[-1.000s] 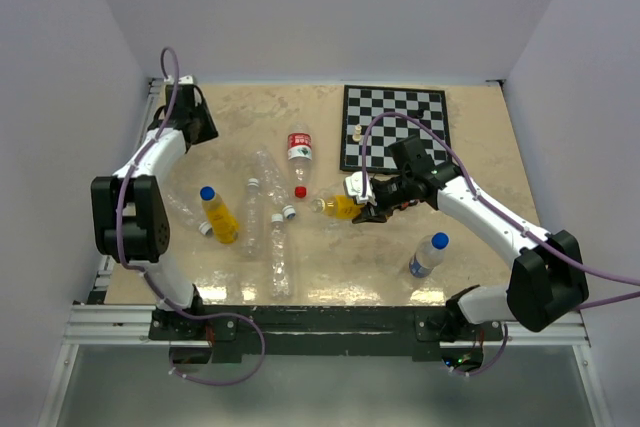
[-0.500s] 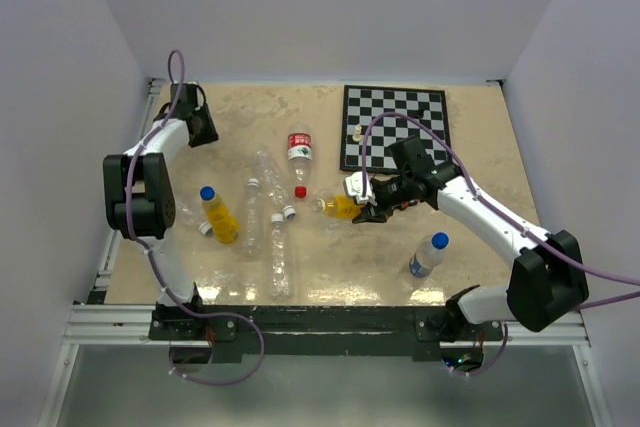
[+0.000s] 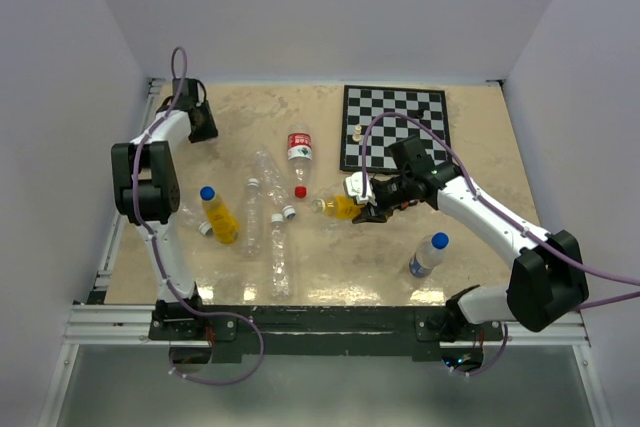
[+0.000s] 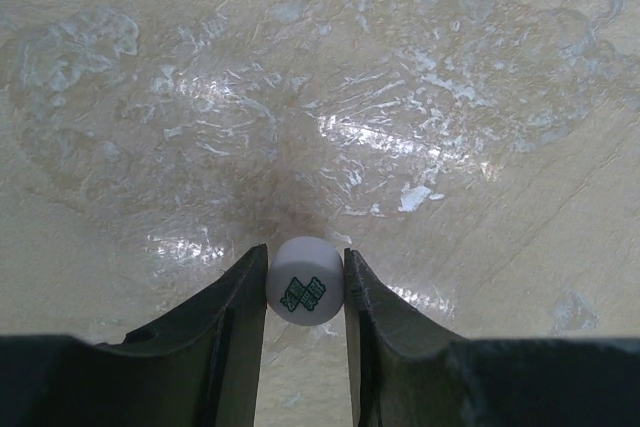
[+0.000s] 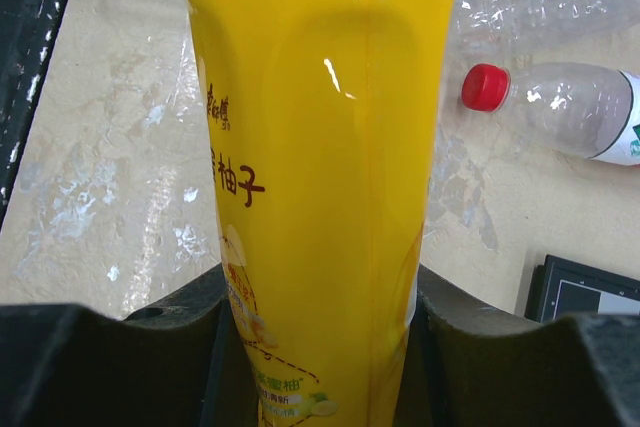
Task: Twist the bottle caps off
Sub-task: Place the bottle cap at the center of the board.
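Note:
My left gripper (image 4: 306,292) is shut on a small white bottle cap (image 4: 306,280) with a green print, just above the table; from above it (image 3: 204,127) sits at the back left corner. My right gripper (image 3: 370,203) is shut on an orange-yellow bottle (image 3: 341,207) lying with its neck to the left; that bottle (image 5: 320,147) fills the right wrist view between the dark fingers (image 5: 470,337). A second orange-yellow bottle (image 3: 221,221) carries a blue cap (image 3: 207,192). A clear labelled bottle (image 3: 426,257) has a blue cap (image 3: 440,240).
Several clear unlabelled bottles (image 3: 277,247) lie mid-left, with white caps (image 3: 289,213) on their necks. A red-capped bottle (image 3: 299,147) lies behind them. A chessboard (image 3: 395,127) with white pieces (image 3: 357,132) lies at the back right.
My left arm has folded in toward the back left corner, its gripper staying there shut on the cap. The right arm and its bottle have not moved.

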### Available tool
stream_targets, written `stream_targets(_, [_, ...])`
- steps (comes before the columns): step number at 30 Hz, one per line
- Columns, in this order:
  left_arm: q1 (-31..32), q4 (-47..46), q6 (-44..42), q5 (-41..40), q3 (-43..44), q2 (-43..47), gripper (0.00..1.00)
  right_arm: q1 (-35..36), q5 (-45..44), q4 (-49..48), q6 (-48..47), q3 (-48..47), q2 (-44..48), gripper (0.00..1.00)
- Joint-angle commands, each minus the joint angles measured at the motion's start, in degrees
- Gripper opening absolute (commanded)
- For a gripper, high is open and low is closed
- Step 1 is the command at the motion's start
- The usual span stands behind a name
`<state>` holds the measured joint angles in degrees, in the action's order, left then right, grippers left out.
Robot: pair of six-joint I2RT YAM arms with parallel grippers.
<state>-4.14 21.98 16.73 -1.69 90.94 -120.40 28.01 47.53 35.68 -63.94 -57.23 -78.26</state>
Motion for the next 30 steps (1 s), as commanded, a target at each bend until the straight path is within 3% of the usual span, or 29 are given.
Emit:
stream_targets(1, [-0.87, 0.26, -1.35, 1.25, 2.76, -0.80, 0.40, 0.12, 1.16, 0.09, -0.66, -0.42, 1.44, 0.00])
stream_targets(9, [-1.75, -0.97, -1.44, 4.85, 1.00, 3.50, 0.63, 0.20, 1.08, 0.09, -0.57, -0.42, 1.27, 0.00])
stream_targets(12, [-1.92, -1.32, -1.35, 6.00, 0.30, 6.39, 0.65, 0.11, 1.16, 0.00, -0.57, -0.42, 1.35, 0.00])
stream_targets(14, [-1.84, -2.63, -1.00, 7.14, -1.10, 10.52, 0.66, 0.12, 1.34, 0.18, -0.57, -0.51, 1.44, 0.00])
stream_targets(23, [-1.92, -14.40, 0.93, 15.74, -14.90, 32.22, 1.00, 0.12, 5.73, -1.57, 1.27, -0.25, 2.23, 0.00])
stream_targets(26, [-1.83, -18.18, 3.90, 20.92, -18.41, 38.91, 1.00, 0.20, 6.44, -4.30, 5.05, 0.10, 2.76, 0.00])
stream_targets(30, [-1.83, -29.16, 12.34, 38.57, -24.65, 43.84, 1.00, 0.12, 6.61, -7.90, 9.53, 0.37, 2.94, 0.00])
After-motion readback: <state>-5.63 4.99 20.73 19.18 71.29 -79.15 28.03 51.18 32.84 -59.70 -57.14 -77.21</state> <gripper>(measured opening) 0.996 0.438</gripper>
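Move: The white cap is already between my left fingertips, about 1 cm ahead of the hand point and 2 cm below, over the bare tabletop. The slanted clear bottle lies 10 cm back and 18 cm right, the red-capped bottle 4 cm back and 26 cm right, and the left clear bottle 17 cm back and 8 cm left, all near hand height. From my right hand the cap is some 29 cm ahead, 44 cm left and 11 cm lower. I ease my left hand down the last half centimetre, spread the fingers to let go of the cap on the tabletop, then lift quickly away, about 24 cm up and some 7 cm back with a little drift right. The fingers finish wide open and tip up about 35 degrees. My right hand keeps its grip on the yellow bottle, edging up about 1 cm late on. ##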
